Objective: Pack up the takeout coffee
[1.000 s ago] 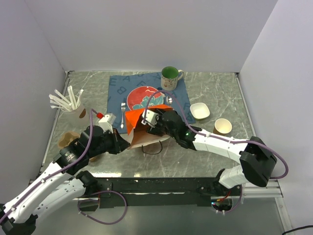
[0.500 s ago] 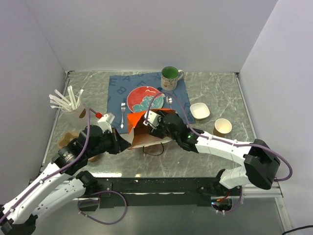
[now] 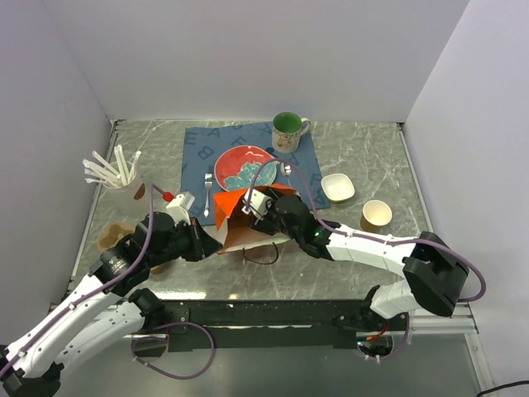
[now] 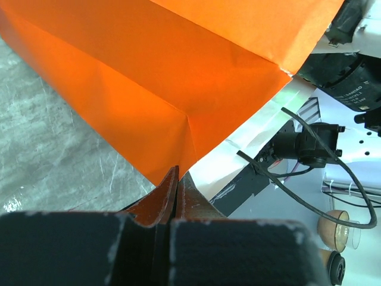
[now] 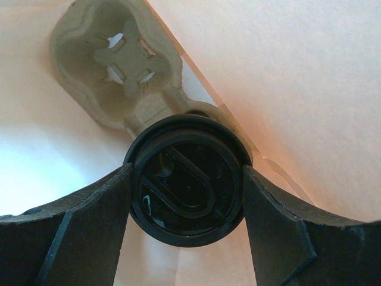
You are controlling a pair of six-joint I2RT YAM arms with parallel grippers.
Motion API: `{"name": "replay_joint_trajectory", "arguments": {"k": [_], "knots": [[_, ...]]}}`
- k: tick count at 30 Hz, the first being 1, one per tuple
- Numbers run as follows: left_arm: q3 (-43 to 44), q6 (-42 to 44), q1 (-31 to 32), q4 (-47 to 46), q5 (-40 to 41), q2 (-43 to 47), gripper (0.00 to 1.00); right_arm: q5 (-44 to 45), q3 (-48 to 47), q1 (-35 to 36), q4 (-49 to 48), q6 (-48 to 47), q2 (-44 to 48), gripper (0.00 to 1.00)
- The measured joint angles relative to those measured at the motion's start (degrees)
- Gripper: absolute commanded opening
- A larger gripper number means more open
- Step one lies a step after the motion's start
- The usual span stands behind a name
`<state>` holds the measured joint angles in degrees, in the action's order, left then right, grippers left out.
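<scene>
In the right wrist view the takeout coffee (image 5: 187, 187) shows its round black lid, gripped on both sides by my right gripper (image 5: 186, 186), whose fingers (image 5: 89, 220) press against the rim. It hangs inside the orange paper bag (image 3: 234, 217), just above a pulp cup carrier (image 5: 116, 65) on the bag's pale floor. From the top view the cup is hidden; the right gripper (image 3: 258, 205) reaches into the bag's mouth. My left gripper (image 4: 177, 176) is shut on an upper corner of the bag (image 4: 178, 71), holding it at the left (image 3: 208, 245).
Behind the bag lie a blue mat (image 3: 198, 149) with a red plate (image 3: 245, 165) and a fork (image 3: 207, 195), and a green mug (image 3: 287, 128). A white bowl (image 3: 337, 187) and a lidless tan cup (image 3: 376, 215) stand right. A cup of white sticks (image 3: 116, 175) stands left.
The right gripper has pushed a little deeper into the bag with the coffee, and the bag's orange mouth has shifted slightly. The left arm holds still.
</scene>
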<state>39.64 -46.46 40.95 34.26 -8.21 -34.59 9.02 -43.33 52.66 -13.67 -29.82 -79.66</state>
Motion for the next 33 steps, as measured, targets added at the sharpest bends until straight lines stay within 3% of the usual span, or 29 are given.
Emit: {"name": "replay_joint_trajectory", "arguments": {"k": [2, 11, 16, 24, 33], "knots": [[0.00, 0.04, 0.00, -0.13, 0.02, -0.02, 0.01, 0.20, 0.04, -0.02, -0.55, 0.13, -0.24, 0.54], [0.00, 0.09, 0.00, -0.13, 0.00, -0.15, 0.01, 1.01, 1.03, 0.00, -1.70, 0.83, -0.07, 0.85], [0.02, 0.20, 0.00, -0.13, 0.02, -0.44, 0.01, 0.90, 1.33, 0.07, -0.22, 0.85, 0.68, 0.94], [0.02, 0.24, 0.00, -0.66, 0.04, -0.87, 0.01, -0.26, -0.13, -0.48, 4.20, 0.68, 1.31, 0.91], [0.92, 0.26, 0.02, -0.72, 0.02, -1.36, 0.01, -2.89, -1.60, -1.42, 10.05, 0.00, 3.54, 1.00]]}}
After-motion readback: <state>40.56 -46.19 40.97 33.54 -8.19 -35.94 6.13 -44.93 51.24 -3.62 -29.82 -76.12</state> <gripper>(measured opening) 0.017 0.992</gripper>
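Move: The right fingers hold the black-lidded cup inside the bag; its middle is about 2 cm ahead, 2 cm left and 4 cm below that hand. The carrier's empty socket lies some 4 cm ahead, 9 cm left and 7 cm down, the red plate about 13 cm ahead, 2 cm left and 12 cm down. The left fingertips pinch the bag's rim corner; from them the cup is some 13 cm ahead, 9 cm right and 9 cm down. The right fingers let go of the lidded cup, opening from about three quarters to fully wide around its lid; the left fingertip comes clear of the rim while the other stays close beside it. As they open, the hand eases about 2 cm to the right and back, away from the empty socket, with hardly any change in height. The left hand stays put and keeps its pinch on the bag corner. ##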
